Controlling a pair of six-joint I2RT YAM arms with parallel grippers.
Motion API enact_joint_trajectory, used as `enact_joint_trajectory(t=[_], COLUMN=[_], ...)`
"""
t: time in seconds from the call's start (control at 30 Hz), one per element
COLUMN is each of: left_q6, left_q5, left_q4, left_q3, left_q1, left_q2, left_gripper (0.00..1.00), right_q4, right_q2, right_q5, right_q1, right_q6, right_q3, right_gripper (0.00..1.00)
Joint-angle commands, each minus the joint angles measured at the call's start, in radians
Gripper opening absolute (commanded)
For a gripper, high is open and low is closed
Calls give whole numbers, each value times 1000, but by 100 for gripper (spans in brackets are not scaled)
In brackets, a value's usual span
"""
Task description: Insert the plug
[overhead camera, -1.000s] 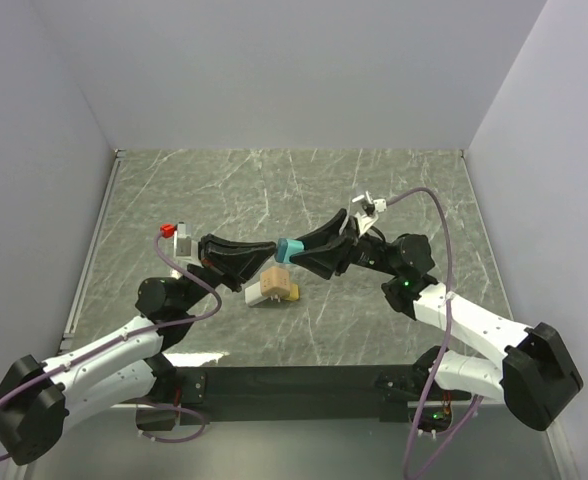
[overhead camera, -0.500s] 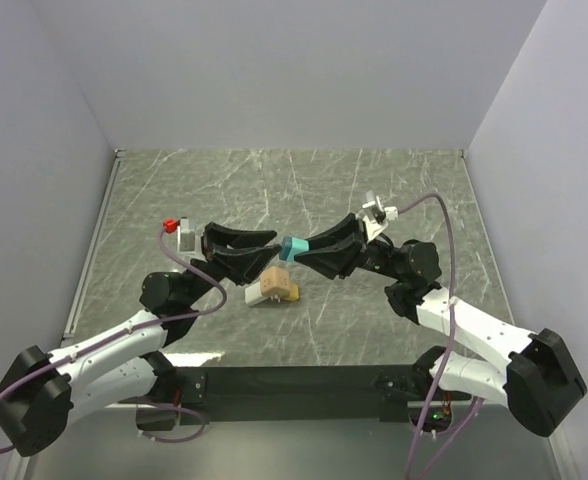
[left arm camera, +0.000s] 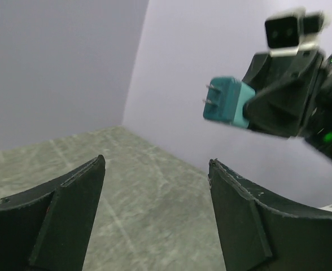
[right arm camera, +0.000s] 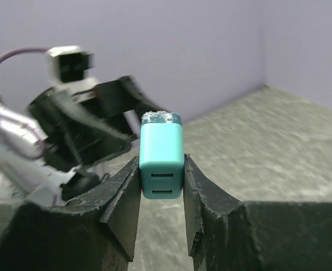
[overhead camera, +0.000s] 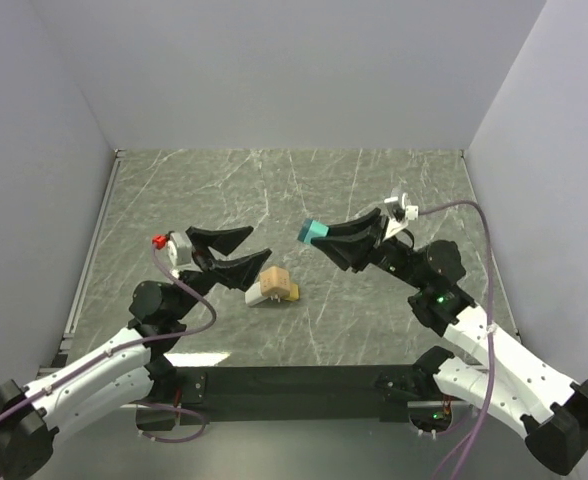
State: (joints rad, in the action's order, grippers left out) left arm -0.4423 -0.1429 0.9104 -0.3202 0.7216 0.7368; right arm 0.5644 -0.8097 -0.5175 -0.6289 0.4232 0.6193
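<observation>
The teal plug [overhead camera: 312, 232] hangs in the air, pinched at the tips of my right gripper [overhead camera: 320, 238], which is shut on it. In the right wrist view the plug [right arm camera: 161, 161] sits between both fingers with two slots facing the camera. In the left wrist view the plug [left arm camera: 228, 100] shows two metal prongs pointing left. My left gripper [overhead camera: 257, 243] is open and empty, a short way left of the plug; nothing lies between its fingers [left arm camera: 70, 214]. A tan block [overhead camera: 274, 287] lies on the table below and between the two grippers.
The table is grey-green marbled stone [overhead camera: 304, 190] enclosed by pale walls at the back and both sides. The left arm's camera and red-tipped cable [overhead camera: 161, 241] stick up behind the left gripper. A dark bar [overhead camera: 294, 380] runs along the near edge.
The left gripper opened, let go of the plug and drew back to the left. The right gripper closed on the plug and carried it to the right and slightly up.
</observation>
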Motion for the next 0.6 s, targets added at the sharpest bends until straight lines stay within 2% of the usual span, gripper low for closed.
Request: enact_joint_trajectory(t=[0.0, 0.07, 0.13, 0.3, 0.57], left_q6=[190, 292, 328, 401, 479], left_q5=[43, -12, -40, -67, -67], left_q4=[-122, -131, -122, -87, -13], left_q3=[26, 39, 61, 93, 104], left_q1=[1, -1, 1, -1, -1], left_q2=[-10, 21, 36, 87, 205], left_gripper=[79, 79, 80, 81, 80], right_q4=[-346, -473, -544, -773, -931], right_q2=[0, -52, -86, -245, -462], right_q5=[125, 134, 126, -4, -160], right_q1=[24, 46, 61, 121, 158], right_q6=[-54, -41, -31, -27, -26], right_q3=[131, 197, 253, 379, 485], right_gripper=[0, 0, 0, 0, 0])
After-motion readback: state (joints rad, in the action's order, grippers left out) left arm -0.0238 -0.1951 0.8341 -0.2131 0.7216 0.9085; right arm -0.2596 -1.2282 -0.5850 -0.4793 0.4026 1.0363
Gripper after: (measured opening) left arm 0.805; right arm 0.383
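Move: The tan cube on the table, with other blocks attached, lies about 5 cm ahead of my open left hand, 3 cm right and some 29 cm below; the teal plug is about 11 cm right, 1 cm ahead and 4 cm higher. From my right hand, which holds that plug, the cube is about 6 cm ahead, 11 cm left and 32 cm down. The white block sits roughly 5 cm left of the cube and 2 cm nearer, the yellow block 4 cm right of it and 2 cm nearer. I sink both hands towards the tan cube. My right hand, still gripping the teal plug, swings forward about 8 cm, then mostly drops, 11 cm in all, tipping some 45 degrees so its upward-slanted fingers aim left and downward. My left drops about 12 cm, easing slightly forward, its wide-open fingers turning from upward to nearly level, touching nothing. ##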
